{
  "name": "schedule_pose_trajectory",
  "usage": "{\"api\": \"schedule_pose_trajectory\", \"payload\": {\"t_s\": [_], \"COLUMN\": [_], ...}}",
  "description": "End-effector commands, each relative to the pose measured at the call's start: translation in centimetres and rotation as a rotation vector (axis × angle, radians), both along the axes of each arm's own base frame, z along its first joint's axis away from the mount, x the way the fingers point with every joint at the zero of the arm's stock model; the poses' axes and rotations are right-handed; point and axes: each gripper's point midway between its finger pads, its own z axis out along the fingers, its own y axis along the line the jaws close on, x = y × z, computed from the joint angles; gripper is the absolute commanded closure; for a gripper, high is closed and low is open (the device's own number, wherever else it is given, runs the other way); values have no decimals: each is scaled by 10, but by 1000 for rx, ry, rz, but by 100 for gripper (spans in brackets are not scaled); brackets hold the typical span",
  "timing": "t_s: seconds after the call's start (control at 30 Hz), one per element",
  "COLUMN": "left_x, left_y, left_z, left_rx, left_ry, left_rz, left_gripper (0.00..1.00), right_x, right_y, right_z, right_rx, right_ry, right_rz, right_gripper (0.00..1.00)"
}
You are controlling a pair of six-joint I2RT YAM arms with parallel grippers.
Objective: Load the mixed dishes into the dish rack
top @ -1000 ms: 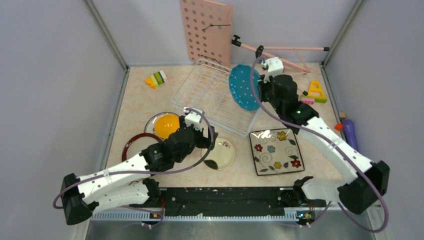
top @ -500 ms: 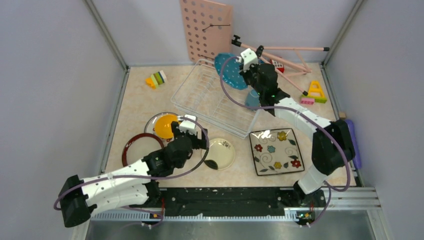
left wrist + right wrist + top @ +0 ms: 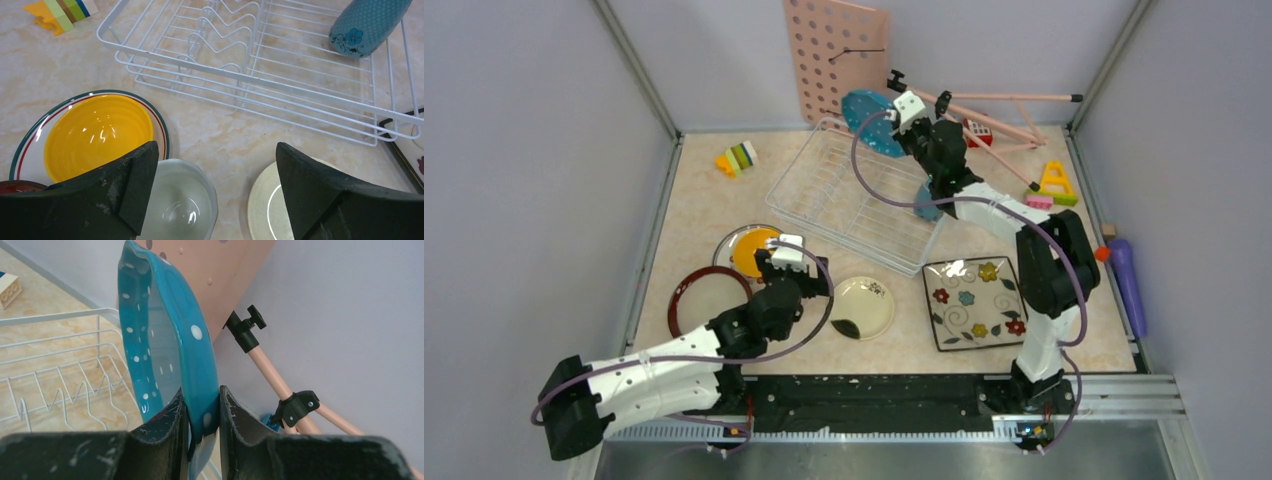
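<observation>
My right gripper [image 3: 202,415] is shut on the rim of the teal polka-dot plate [image 3: 170,340], which it holds upright on edge. In the top view this plate [image 3: 866,108] hangs over the back edge of the white wire dish rack [image 3: 844,190]. A blue cup [image 3: 367,22] lies in the rack's right end. My left gripper [image 3: 215,185] is open and low over the table, between a pale glassy bowl [image 3: 182,205] and the cream plate [image 3: 262,205]. The orange-yellow bowl [image 3: 752,250] sits on a rimmed plate. The dark-red-rimmed plate [image 3: 699,297] and the square flowered plate [image 3: 977,300] lie flat.
The pink pegboard [image 3: 836,60] leans on the back wall right behind the teal plate, with a pink tripod [image 3: 994,100] lying beside it. Toy blocks [image 3: 739,157] sit back left, a yellow block [image 3: 1054,180] back right, and a purple object [image 3: 1126,275] at the right edge.
The right arm has carried the teal plate from the rack's right side to its back edge, near the pegboard. The left arm has drawn back a little toward the near left.
</observation>
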Motion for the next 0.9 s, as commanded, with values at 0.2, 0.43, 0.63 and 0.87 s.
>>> {"api": "schedule_pose_trajectory", "payload": {"t_s": [0.2, 0.43, 0.63, 0.87], "left_x": [3, 3, 2, 3], "left_y": [10, 10, 9, 6], "left_z": [15, 10, 9, 5], "left_rx": [-116, -104, -100, -95], "left_ry": [-58, -46, -45, -36], "left_rz": [39, 43, 28, 23], "left_gripper": [8, 8, 7, 6], "right_x": [7, 18, 23, 31], "right_y": [17, 22, 24, 21], "right_z": [103, 76, 57, 33], "right_rx": [157, 135, 159, 182], "right_ry": [-360, -357, -294, -204], "right_rz": [84, 87, 104, 76], "right_gripper": [100, 100, 100, 100]}}
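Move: The right gripper holds the blue dotted dish by its rim. The dish rack's far plate slots, where it goes, lie some 15 cm below the right hand, about 5 cm ahead and 8 cm to its left. The blue mug in the rack stands about 12 cm back and 8 cm to the right of that hand; the pink pegboard is about 15 cm ahead and 11 cm left. From the left hand the slots lie about 30 cm ahead and 11 cm right, slightly lower. Keep the right gripper shut on the dish's rim and ease it forward and left, about 4 cm in all, to bring the dish over the far slots. As that sideways reach runs out, sink a good 6 cm towards the rack, turning the hand some 5 degrees counter-clockwise, and slow down at the bottom. ##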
